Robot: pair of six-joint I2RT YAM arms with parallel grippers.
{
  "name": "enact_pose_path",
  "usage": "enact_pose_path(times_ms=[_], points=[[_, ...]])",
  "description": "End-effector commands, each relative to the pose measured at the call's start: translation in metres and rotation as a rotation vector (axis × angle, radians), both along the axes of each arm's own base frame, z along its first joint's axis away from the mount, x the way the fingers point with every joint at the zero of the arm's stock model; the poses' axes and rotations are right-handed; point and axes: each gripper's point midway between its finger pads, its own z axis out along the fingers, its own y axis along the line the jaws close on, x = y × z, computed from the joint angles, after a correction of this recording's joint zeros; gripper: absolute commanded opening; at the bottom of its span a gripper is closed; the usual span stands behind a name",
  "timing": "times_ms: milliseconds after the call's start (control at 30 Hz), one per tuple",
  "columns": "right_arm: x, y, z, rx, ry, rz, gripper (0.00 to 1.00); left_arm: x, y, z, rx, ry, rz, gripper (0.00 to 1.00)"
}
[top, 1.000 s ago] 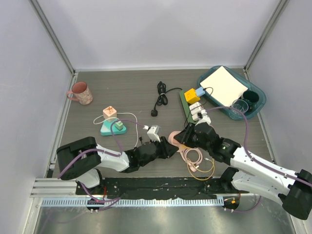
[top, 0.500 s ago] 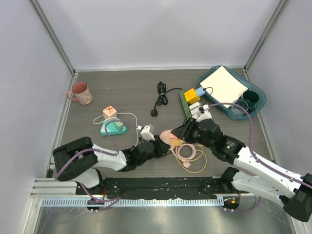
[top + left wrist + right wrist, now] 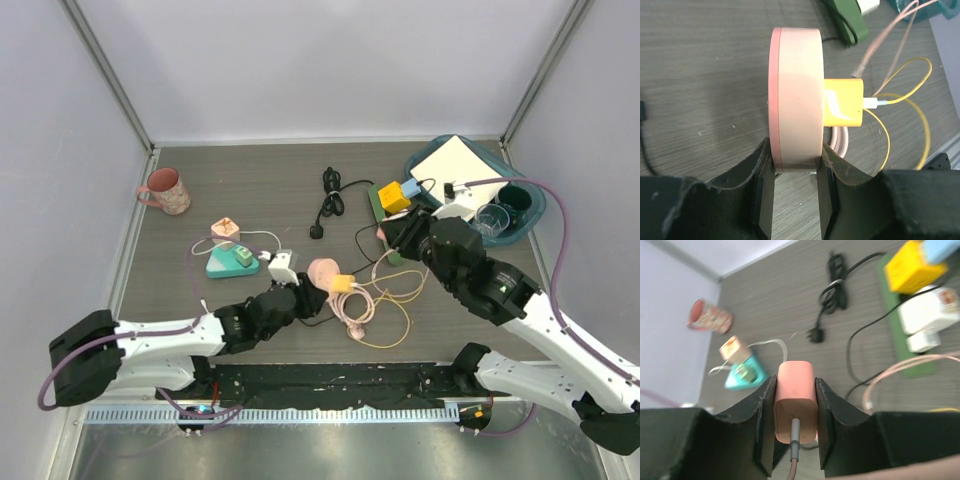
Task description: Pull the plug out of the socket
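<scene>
The round pink socket (image 3: 795, 100) stands on edge just above the table, and my left gripper (image 3: 795, 160) is shut on its lower rim. In the top view the socket (image 3: 322, 271) sits near the centre, in front of my left gripper (image 3: 308, 287). A yellow plug (image 3: 842, 102) with a yellow cable (image 3: 400, 300) still sits in its right face. The pink plug (image 3: 795, 400) is clamped between the fingers of my right gripper (image 3: 795, 385), raised and well apart from the socket. Its pink cable (image 3: 360, 305) trails down to the table. The right gripper (image 3: 388, 237) hangs near the power strip.
A green power strip (image 3: 384, 222) carrying a yellow cube and white adapters lies at the back right, beside a teal bin (image 3: 530, 200). A coiled black cable (image 3: 330, 195) lies at the back. A teal socket block (image 3: 232, 262), a peach cube (image 3: 226, 228) and a pink mug (image 3: 165, 190) are on the left.
My right gripper has moved up and to the right with the pink plug, away from the socket. The left gripper has drawn the socket leftward, and the cables have stretched out.
</scene>
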Motion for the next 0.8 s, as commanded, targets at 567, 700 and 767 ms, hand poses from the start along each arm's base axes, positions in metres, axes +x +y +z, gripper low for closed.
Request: enact_pose_path(times_ms=[567, 700, 767], points=[[0.014, -0.161, -0.110, -0.257, 0.228, -0.573, 0.01, -0.002, 0.067, 0.055, 0.152, -0.153, 0.033, 0.00], [0.006, -0.173, -0.137, -0.197, 0.293, -0.651, 0.01, -0.004, 0.070, 0.050, 0.209, -0.159, 0.001, 0.00], [0.001, -0.168, -0.153, -0.156, 0.328, -0.622, 0.01, -0.007, 0.063, 0.044, 0.195, -0.149, -0.029, 0.00]])
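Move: The right hand holds the pink plug high over the table; the bare table it is heading over lies about 17 cm to its right, 1 cm ahead and 28 below. The green power strip is about 19 cm ahead, 4 right and 27 below it, the socket about 13 left, 3 back and 18 below. From the left hand, which grips that socket, the plug is roughly 5 cm ahead, 13 right and 18 above. Sweeping right about 16 cm and dropping some 13 cm, the right hand carries the already freed plug away from the socket; the drop comes mostly midway, while the fingers swing about 30 degrees clockwise and tip down. The left hand draws the socket the other way, some 7 cm left and slightly up, with a small roll. Both keep their grip. ##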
